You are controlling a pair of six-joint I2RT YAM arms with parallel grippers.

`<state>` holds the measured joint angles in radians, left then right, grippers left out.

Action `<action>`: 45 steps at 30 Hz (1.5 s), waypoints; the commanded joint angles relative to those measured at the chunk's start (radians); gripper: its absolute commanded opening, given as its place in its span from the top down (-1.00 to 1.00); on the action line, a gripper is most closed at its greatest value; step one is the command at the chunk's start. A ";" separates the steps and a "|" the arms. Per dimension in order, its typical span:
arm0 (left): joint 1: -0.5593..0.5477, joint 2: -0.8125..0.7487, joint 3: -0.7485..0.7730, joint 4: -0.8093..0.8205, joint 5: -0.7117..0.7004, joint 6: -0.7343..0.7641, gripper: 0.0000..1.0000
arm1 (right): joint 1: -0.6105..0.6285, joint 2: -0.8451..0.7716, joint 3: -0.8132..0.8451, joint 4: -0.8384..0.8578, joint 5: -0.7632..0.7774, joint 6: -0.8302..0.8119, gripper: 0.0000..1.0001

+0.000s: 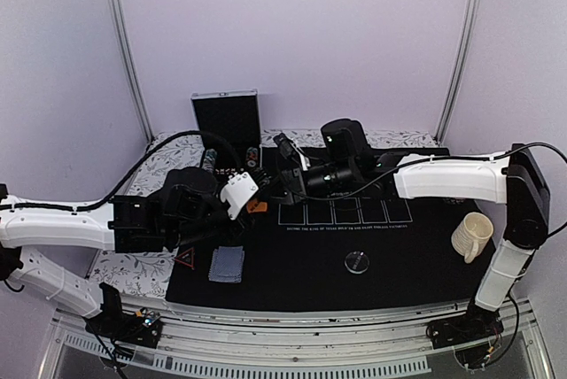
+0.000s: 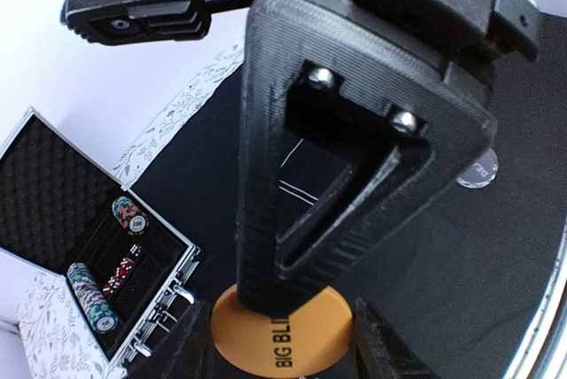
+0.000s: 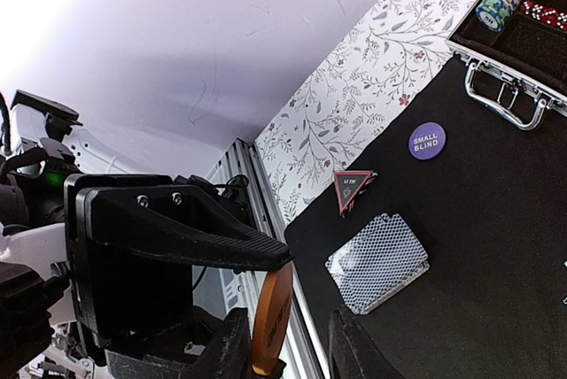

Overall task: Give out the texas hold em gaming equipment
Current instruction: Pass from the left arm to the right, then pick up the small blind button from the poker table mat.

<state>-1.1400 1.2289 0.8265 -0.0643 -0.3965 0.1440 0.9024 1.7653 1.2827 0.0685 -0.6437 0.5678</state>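
Observation:
An orange "BIG BLIND" disc (image 1: 257, 206) hangs in the air between both grippers. In the left wrist view my left gripper (image 2: 283, 344) has a finger on each side of the disc's (image 2: 266, 335) rim. My right gripper (image 3: 288, 344) is open around the disc (image 3: 273, 317), which stands edge-on against one finger, with a gap to the other. On the black mat (image 1: 399, 255) lie the card deck (image 1: 227, 264), the red triangle marker (image 1: 185, 259) and a clear disc (image 1: 357, 262). A purple "SMALL BLIND" disc (image 3: 427, 141) lies near the case.
An open metal case (image 1: 227, 118) at the back left holds chip rolls (image 2: 128, 213) and red dice. A cream mug (image 1: 471, 236) stands on the mat's right side. The deck (image 3: 378, 261) and the triangle marker (image 3: 353, 189) lie near the mat's front left corner.

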 commanded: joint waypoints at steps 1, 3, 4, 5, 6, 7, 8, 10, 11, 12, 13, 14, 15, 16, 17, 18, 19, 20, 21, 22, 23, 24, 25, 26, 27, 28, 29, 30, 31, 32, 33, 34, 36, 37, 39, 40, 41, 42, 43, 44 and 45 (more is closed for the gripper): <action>-0.011 0.013 0.006 0.037 -0.024 0.011 0.25 | 0.013 0.022 0.022 -0.001 -0.013 0.000 0.38; -0.012 0.016 0.009 0.037 -0.028 0.011 0.25 | 0.014 0.025 0.025 -0.007 -0.013 -0.003 0.45; -0.012 0.017 0.009 0.038 -0.028 0.011 0.25 | 0.016 0.027 0.027 -0.013 -0.012 -0.004 0.51; -0.012 0.018 0.009 0.038 -0.029 0.011 0.25 | 0.016 0.028 0.029 -0.017 -0.011 -0.006 0.57; -0.011 0.018 0.010 0.038 -0.028 0.010 0.26 | 0.016 0.028 0.028 -0.018 -0.009 -0.007 0.67; -0.011 0.018 0.008 0.038 -0.028 0.009 0.26 | 0.016 0.027 0.028 -0.020 -0.006 -0.007 0.73; -0.011 0.018 0.009 0.038 -0.028 0.009 0.26 | 0.016 0.024 0.027 -0.023 0.000 -0.009 0.77; -0.012 0.017 0.006 0.037 -0.030 0.007 0.25 | 0.016 0.017 0.028 -0.033 0.014 -0.012 0.91; -0.011 0.016 0.004 0.035 -0.031 0.005 0.25 | 0.016 0.011 0.028 -0.040 0.021 -0.016 0.94; -0.011 0.015 0.003 0.034 -0.032 0.002 0.25 | 0.016 0.005 0.027 -0.046 0.032 -0.023 0.96; -0.011 0.014 0.002 0.032 -0.033 0.001 0.25 | 0.016 -0.001 0.026 -0.052 0.040 -0.026 0.96; -0.011 0.014 0.001 0.028 -0.034 -0.003 0.22 | 0.015 -0.008 0.026 -0.061 0.052 -0.030 0.96; -0.011 0.012 0.000 0.023 -0.032 -0.006 0.11 | 0.015 -0.018 0.024 -0.075 0.070 -0.037 0.96; -0.011 0.012 0.002 0.017 -0.030 -0.012 -0.08 | 0.013 -0.029 0.020 -0.091 0.090 -0.042 0.96; -0.012 0.011 0.003 0.009 -0.031 -0.022 -0.28 | 0.006 -0.043 0.012 -0.104 0.112 -0.050 0.96; -0.011 0.009 0.003 0.002 -0.032 -0.033 -0.47 | -0.005 -0.060 -0.003 -0.110 0.130 -0.054 0.96; -0.012 0.003 0.003 -0.004 -0.034 -0.043 -0.62 | -0.021 -0.081 -0.025 -0.113 0.141 -0.055 0.97; -0.010 -0.003 0.000 -0.006 -0.036 -0.055 -0.76 | -0.043 -0.108 -0.051 -0.113 0.150 -0.049 0.97; -0.009 -0.011 -0.005 -0.006 -0.043 -0.065 -0.86 | -0.071 -0.132 -0.082 -0.113 0.152 -0.042 0.97; -0.007 -0.018 -0.010 -0.005 -0.050 -0.078 -0.93 | -0.099 -0.162 -0.120 -0.115 0.155 -0.034 0.97; -0.006 -0.026 -0.016 -0.005 -0.055 -0.087 -0.96 | -0.133 -0.191 -0.156 -0.117 0.158 -0.030 0.97; -0.002 -0.033 -0.021 -0.007 -0.056 -0.099 -0.96 | -0.168 -0.224 -0.191 -0.124 0.165 -0.026 0.97; 0.002 -0.038 -0.024 -0.010 -0.057 -0.112 -0.96 | -0.202 -0.257 -0.222 -0.134 0.173 -0.024 0.97; 0.009 -0.042 -0.025 -0.015 -0.057 -0.124 -0.96 | -0.237 -0.286 -0.250 -0.146 0.185 -0.021 0.97; 0.017 -0.044 -0.025 -0.024 -0.056 -0.137 -0.96 | -0.268 -0.319 -0.277 -0.160 0.197 -0.022 0.97; 0.027 -0.046 -0.023 -0.035 -0.054 -0.150 -0.96 | -0.299 -0.349 -0.306 -0.171 0.206 -0.021 0.97; 0.041 -0.046 -0.022 -0.048 -0.053 -0.167 -0.96 | -0.326 -0.380 -0.333 -0.181 0.214 -0.021 0.97; 0.056 -0.045 -0.020 -0.062 -0.050 -0.186 -0.96 | -0.349 -0.412 -0.357 -0.187 0.219 -0.020 0.97; 0.075 -0.043 -0.019 -0.078 -0.045 -0.204 -0.96 | -0.374 -0.440 -0.380 -0.195 0.223 -0.019 0.97; 0.101 -0.040 -0.017 -0.094 -0.039 -0.226 -0.96 | -0.387 -0.468 -0.396 -0.205 0.230 -0.020 0.96; 0.128 -0.035 -0.014 -0.113 -0.029 -0.250 -0.96 | -0.397 -0.494 -0.410 -0.218 0.238 -0.022 0.96; 0.164 -0.028 -0.012 -0.137 -0.018 -0.280 -0.96 | -0.405 -0.521 -0.419 -0.232 0.249 -0.024 0.97; 0.252 -0.001 -0.003 -0.200 0.005 -0.354 -0.96 | -0.416 -0.557 -0.432 -0.263 0.266 -0.030 0.96; 0.287 0.015 0.001 -0.226 0.011 -0.381 -0.96 | -0.419 -0.569 -0.436 -0.271 0.270 -0.031 0.96; 0.348 0.054 0.009 -0.273 0.032 -0.425 -0.96 | -0.422 -0.583 -0.442 -0.280 0.273 -0.030 0.96; 0.372 0.072 0.012 -0.288 0.045 -0.442 -0.96 | -0.422 -0.584 -0.441 -0.285 0.273 -0.030 0.96; 0.392 0.090 0.014 -0.299 0.060 -0.453 -0.96 | -0.422 -0.584 -0.440 -0.289 0.271 -0.031 0.96; 0.407 0.106 0.014 -0.305 0.072 -0.466 -0.96 | -0.423 -0.584 -0.438 -0.293 0.270 -0.031 0.96; 0.421 0.121 0.012 -0.307 0.084 -0.475 -0.96 | -0.422 -0.582 -0.434 -0.298 0.268 -0.030 0.96; 0.434 0.139 0.009 -0.305 0.092 -0.483 -0.96 | -0.423 -0.580 -0.432 -0.301 0.268 -0.031 0.96; 0.447 0.152 0.005 -0.302 0.099 -0.490 -0.96 | -0.422 -0.580 -0.429 -0.304 0.267 -0.031 0.96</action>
<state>-0.7345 1.3388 0.8204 -0.3134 -0.3588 -0.2672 0.4854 1.1931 0.8566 -0.2008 -0.3931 0.5434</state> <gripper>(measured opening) 0.981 0.031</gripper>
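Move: The orange big blind disc, still held by its rim in the left fingers at their hand point, stands about 3 cm to the left of the right hand point and a centimetre below it, between the open right jaws. From the right hand, on the table some 21 cm below, the small blind disc lies about 5 cm ahead and 20 cm left, the card stack 7 cm back and 14 cm left, and the printed card row's middle 11 cm ahead and 21 cm right. The big blind disc is pinched across its flat faces as the right jaws, already straddling it, close nearly shut; only then do the left fingers open wide and let go. The right hand carries the disc off some 23 cm to the right and 7 cm forward, turning about 35 degrees clockwise. Empty, the left hand swings left, forward and down, roughly 18 cm in all, towards the small blind disc, tipping down and turning counter-clockwise. ##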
